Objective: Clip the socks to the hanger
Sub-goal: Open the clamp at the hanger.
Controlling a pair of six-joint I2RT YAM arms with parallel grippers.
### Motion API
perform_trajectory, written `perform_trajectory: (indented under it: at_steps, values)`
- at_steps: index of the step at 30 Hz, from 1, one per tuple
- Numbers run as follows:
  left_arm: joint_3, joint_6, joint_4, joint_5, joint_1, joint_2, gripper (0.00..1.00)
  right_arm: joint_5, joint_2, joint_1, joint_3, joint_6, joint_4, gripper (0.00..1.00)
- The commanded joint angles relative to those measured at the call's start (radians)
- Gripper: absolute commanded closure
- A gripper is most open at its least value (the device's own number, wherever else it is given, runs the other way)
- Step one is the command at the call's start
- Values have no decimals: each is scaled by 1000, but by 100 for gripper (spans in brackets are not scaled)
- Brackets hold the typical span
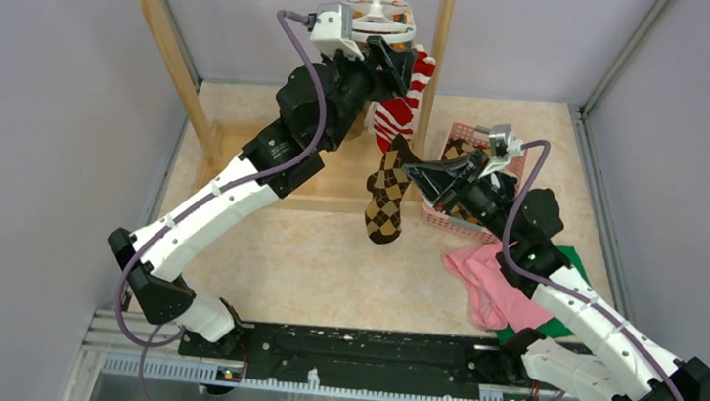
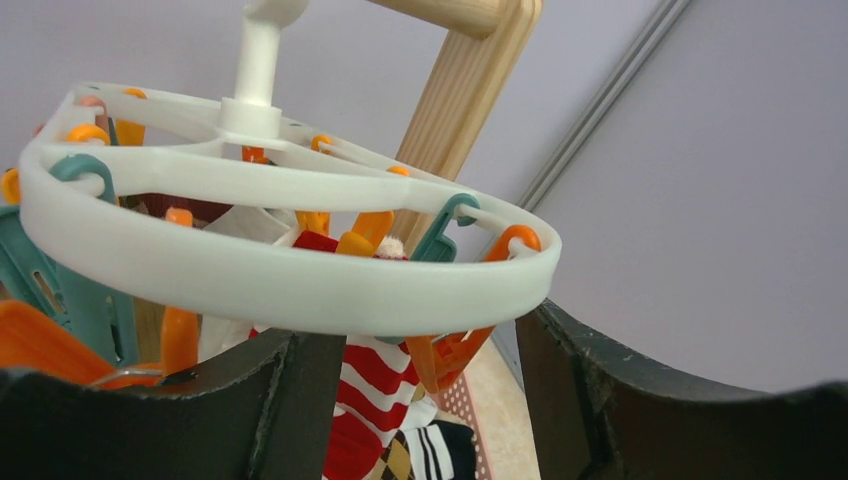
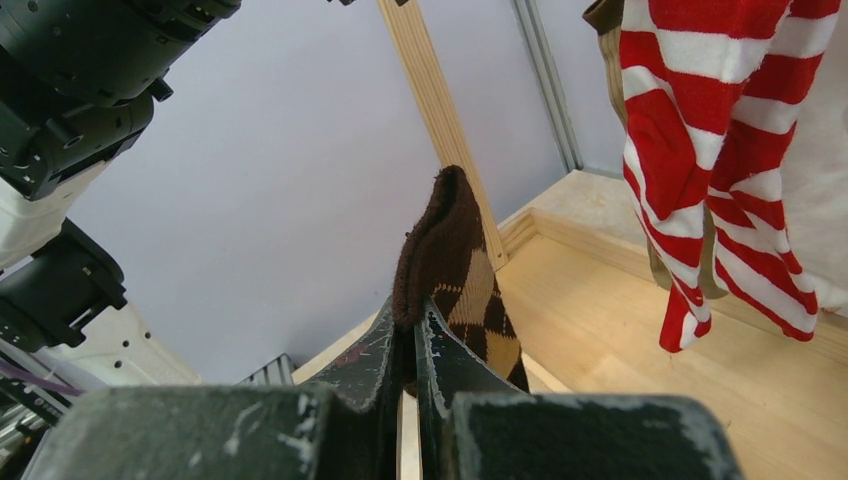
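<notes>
The white ring hanger hangs from the wooden rack with orange and teal clips under it. A red-white striped sock dangles from it. My left gripper is raised just below the ring's rim and is open. An orange clip hangs between its fingers, and I cannot tell whether they touch it. My right gripper is shut on the brown cuff of the argyle sock. That sock hangs below and to the right of the hanger.
The wooden rack stands at the back, with its right post next to the hanger. A pink basket sits behind my right gripper and holds a dark sock with white stripes. A pink cloth and a green cloth lie under the right arm.
</notes>
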Motion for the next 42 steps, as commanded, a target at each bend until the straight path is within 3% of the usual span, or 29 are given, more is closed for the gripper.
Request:
perform_trajectory:
  at_steps: [1, 8, 22, 42]
  values:
    - [56, 37, 53, -25, -5, 13, 34, 14, -18, -13, 29, 5, 38, 100]
    - [60, 45, 61, -23, -4, 21, 38, 18, -18, -13, 29, 2, 35, 100]
    - [60, 56, 74, -5, -5, 24, 65, 68, -18, -14, 48, -54, -15, 100]
    - [48, 65, 80, -1, -4, 9, 81, 209, 215, -14, 381, -231, -191, 100]
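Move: The near orange clamp sits practically between the left fingers, about 1 cm ahead and 1 cm right of their midpoint, at the same height. From that hand, the teal clamp is some 4 cm ahead and 1 cm right, level; the striped sock's middle about 3 cm ahead, 2 cm right and 10 cm below; the hanger hub roughly 9 cm ahead, 5 cm left and 3 cm up. From the right hand, already holding the argyle sock, the orange clamp is about 10 cm ahead, 4 cm left and 11 cm up. Hold the left gripper in place around the near orange clamp, letting it rise less than 1 cm, and close the fingers to about half their gap until they squeeze the clamp, the effort building firmly. Then, keeping the argyle sock pinched, bring the right hand some 6.5 cm forward and 4 cm up towards the clamp, turning about 15 degrees clockwise. ##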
